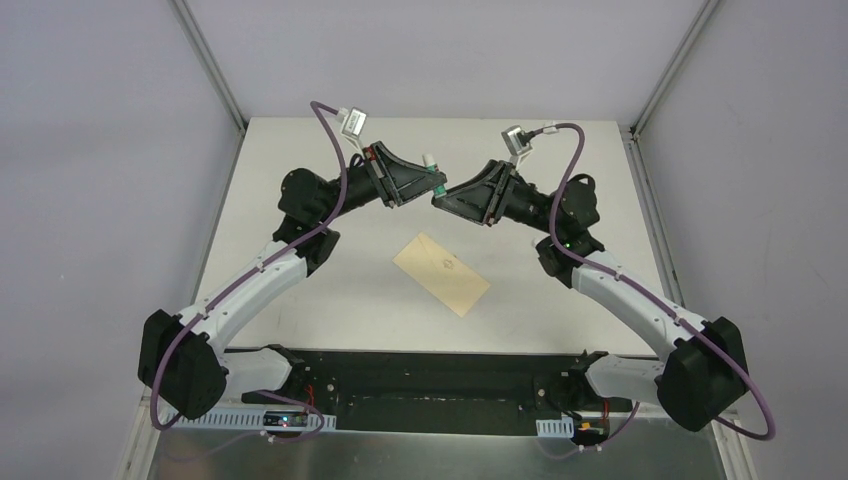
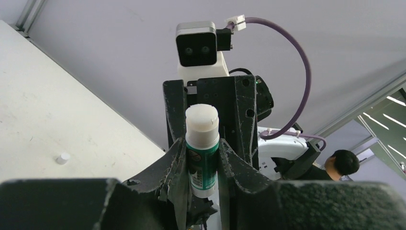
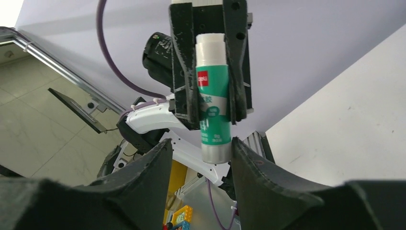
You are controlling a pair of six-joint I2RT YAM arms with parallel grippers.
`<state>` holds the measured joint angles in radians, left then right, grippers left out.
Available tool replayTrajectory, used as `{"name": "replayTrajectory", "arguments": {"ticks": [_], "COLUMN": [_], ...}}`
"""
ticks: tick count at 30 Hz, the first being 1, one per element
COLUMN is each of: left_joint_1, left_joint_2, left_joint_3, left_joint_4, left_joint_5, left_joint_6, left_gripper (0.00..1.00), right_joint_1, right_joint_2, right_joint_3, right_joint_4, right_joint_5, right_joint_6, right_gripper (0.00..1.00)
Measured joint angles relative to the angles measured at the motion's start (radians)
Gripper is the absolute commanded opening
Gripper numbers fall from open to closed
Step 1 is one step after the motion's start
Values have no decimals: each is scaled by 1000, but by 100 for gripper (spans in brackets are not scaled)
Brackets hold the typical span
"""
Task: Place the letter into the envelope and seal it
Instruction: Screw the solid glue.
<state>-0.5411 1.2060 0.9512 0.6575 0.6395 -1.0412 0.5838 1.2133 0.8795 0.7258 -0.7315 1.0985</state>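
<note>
The envelope (image 1: 441,273), a flat tan rectangle, lies slantwise on the table between the arms. The letter does not show apart from it. Both arms are raised over the far half of the table, their grippers tip to tip. My left gripper (image 1: 431,174) (image 2: 202,149) is shut on a white-and-green glue stick (image 2: 202,155) (image 3: 212,103), gripped round its middle. My right gripper (image 1: 441,198) (image 3: 201,154) faces it, open. Its fingertips (image 3: 244,158) flank the stick's near end, with a gap on the left side.
A small white cap-like piece (image 2: 62,158) sits on the pale table top (image 1: 300,160). Metal frame posts (image 1: 215,65) rise at the table's far corners, with grey walls behind. The black base plate (image 1: 430,385) spans the near edge.
</note>
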Motion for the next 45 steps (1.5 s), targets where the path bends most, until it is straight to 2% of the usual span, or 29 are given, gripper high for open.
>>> {"name": "replayTrajectory", "arguments": {"ticks": [5,11,14,17,19,24,29,41,43,45], "left_joint_1": [0,0,0,0,0,5,5,5,5,5], "left_joint_2": [8,8,8,5,-6,-39,-44,-44,-44,-44], "left_joint_3": [-2,-2,-2,-2,-2,0,2,2,2,2], "left_joint_4": [36,42,10,-27,-64,-151,-236,-371,-380,-391], "left_joint_5": [0,0,-1,-6,-13,-39,-71,-140,-143,-146], "left_joint_6": [-24,-31,-26,-14,-1,38,73,111,111,111], "left_gripper": [0,0,0,0,0,0,0,0,0,0], "right_joint_1": [0,1,13,51,103,243,354,522,541,550], "right_joint_2": [3,0,-34,-85,-107,-104,-48,84,99,107], "right_joint_3": [-3,-5,-2,40,102,259,376,500,509,510], "right_joint_4": [41,3,-99,-307,-486,-810,-1007,-1166,-1174,-1176], "right_joint_5": [4,26,65,151,262,549,809,1225,1274,1300], "right_joint_6": [32,8,-61,-192,-306,-530,-673,-838,-859,-872], "right_gripper": [34,16,12,10,9,8,7,9,15,29]}}
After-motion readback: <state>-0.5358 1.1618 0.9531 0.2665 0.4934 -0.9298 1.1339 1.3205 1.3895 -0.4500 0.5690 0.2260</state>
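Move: Between the two grippers the solid glue stands nearly upright: its middle is already in the left hand's grip, and about 3 cm above and 2 cm ahead of the right hand, 1 cm to its left, with the half-open right fingers around its bottom knob. The envelope lies about 3 cm back and 1 cm right of the right hand, the loose cap 4 cm ahead and 22 cm right of it, both nearly 40 cm down on the table. Closing the right fingers around the solid glue's bottom knob, almost in place, the right hand then twists clockwise about 70 degrees, its fingers swinging from pointing left to down and forward. The left hand keeps its pinch on the body and tips some 20 degrees the other way, while both hands sink together about 6 cm and ease forward about 3 cm. ##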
